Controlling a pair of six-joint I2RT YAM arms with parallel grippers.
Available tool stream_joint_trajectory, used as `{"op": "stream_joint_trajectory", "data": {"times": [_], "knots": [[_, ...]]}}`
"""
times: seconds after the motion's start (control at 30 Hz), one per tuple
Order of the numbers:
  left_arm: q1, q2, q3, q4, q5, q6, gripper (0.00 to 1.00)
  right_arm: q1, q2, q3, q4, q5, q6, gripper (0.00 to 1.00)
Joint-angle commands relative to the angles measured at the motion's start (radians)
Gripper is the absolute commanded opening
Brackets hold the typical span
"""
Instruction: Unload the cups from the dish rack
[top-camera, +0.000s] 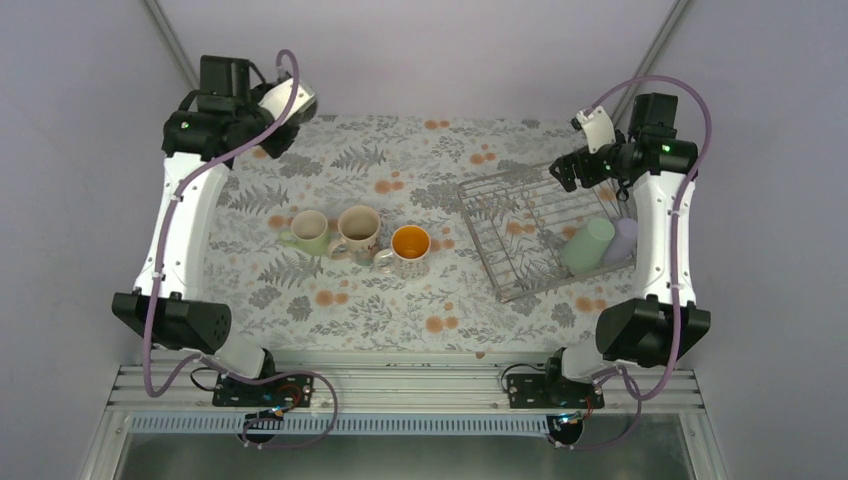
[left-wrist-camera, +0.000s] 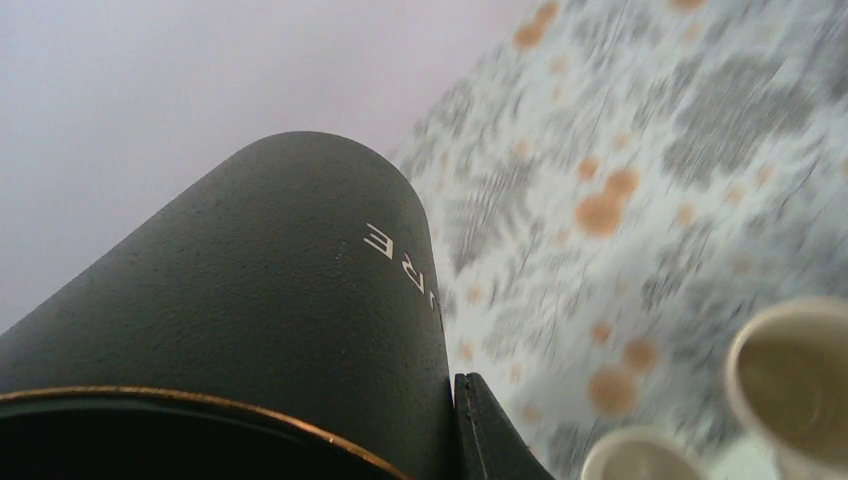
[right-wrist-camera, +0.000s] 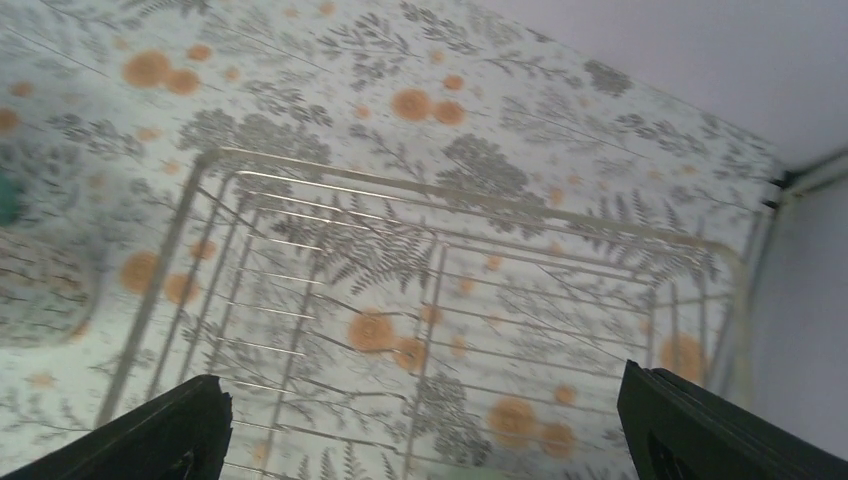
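My left gripper (top-camera: 255, 138) is raised over the table's far left corner, shut on the black mug (left-wrist-camera: 250, 300). One finger (left-wrist-camera: 490, 430) presses on the mug's wall; the other is hidden. The pale green mug (top-camera: 310, 232), the cream patterned mug (top-camera: 358, 230) and the mug with the orange inside (top-camera: 410, 246) stand in a row mid-table. The wire dish rack (top-camera: 500, 215) sits on the right. The green tumbler (top-camera: 588, 245) and the lavender tumbler (top-camera: 625, 238) stand upside down in its near right end. Above the rack's far end my right gripper (right-wrist-camera: 420, 400) hangs open, nothing between its fingers.
A floral cloth (top-camera: 400, 300) covers the table. Grey walls close in at the back and on both sides. The arm bases stand on a metal rail (top-camera: 400, 385) at the near edge. Two pale mug rims (left-wrist-camera: 800, 370) show low in the left wrist view.
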Motion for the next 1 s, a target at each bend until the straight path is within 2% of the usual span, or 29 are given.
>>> {"op": "stream_joint_trajectory", "data": {"times": [0.0, 0.17, 0.43, 0.77, 0.97], "knots": [[0.077, -0.067, -0.081, -0.083, -0.146, 0.172, 0.02, -0.013, -0.053, -0.047, 0.045, 0.155, -0.061, 1.0], [0.129, -0.131, -0.295, -0.067, -0.257, 0.274, 0.02, -0.019, -0.073, -0.097, 0.059, 0.174, -0.073, 1.0], [0.147, -0.189, -0.54, -0.068, -0.341, 0.402, 0.02, -0.025, -0.117, -0.179, 0.09, 0.189, -0.083, 1.0], [0.183, -0.105, -0.588, -0.02, -0.377, 0.409, 0.02, -0.028, -0.179, -0.257, 0.102, 0.197, -0.115, 1.0], [0.192, -0.038, -0.611, -0.037, -0.33, 0.437, 0.02, -0.034, -0.196, -0.272, 0.103, 0.212, -0.121, 1.0]]}}
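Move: The black cup is already in the left hand. The free table spot it is bound for lies about 7 cm back, 14 cm left and 31 cm below that hand. Beside it stand the green cup, 6 cm back, and the beige mug, 5 cm back and 10 cm right, both some 32 cm down. From the open right hand, the teal cup in the rack is roughly 8 cm back, 9 cm right and 25 cm down, with the lilac cup 6 cm farther right of it and 1 cm farther out. Keeping its grip on the black cup, the left hand swings left and then sinks about 22 cm, ending some 13 cm to the left and 8 cm back, beside the green cup, while the wrist turns about 45 degrees until the fingers point nearly straight down. The empty right hand, fingers wide open, eases a few centimetres back, right and down towards the teal cup. ##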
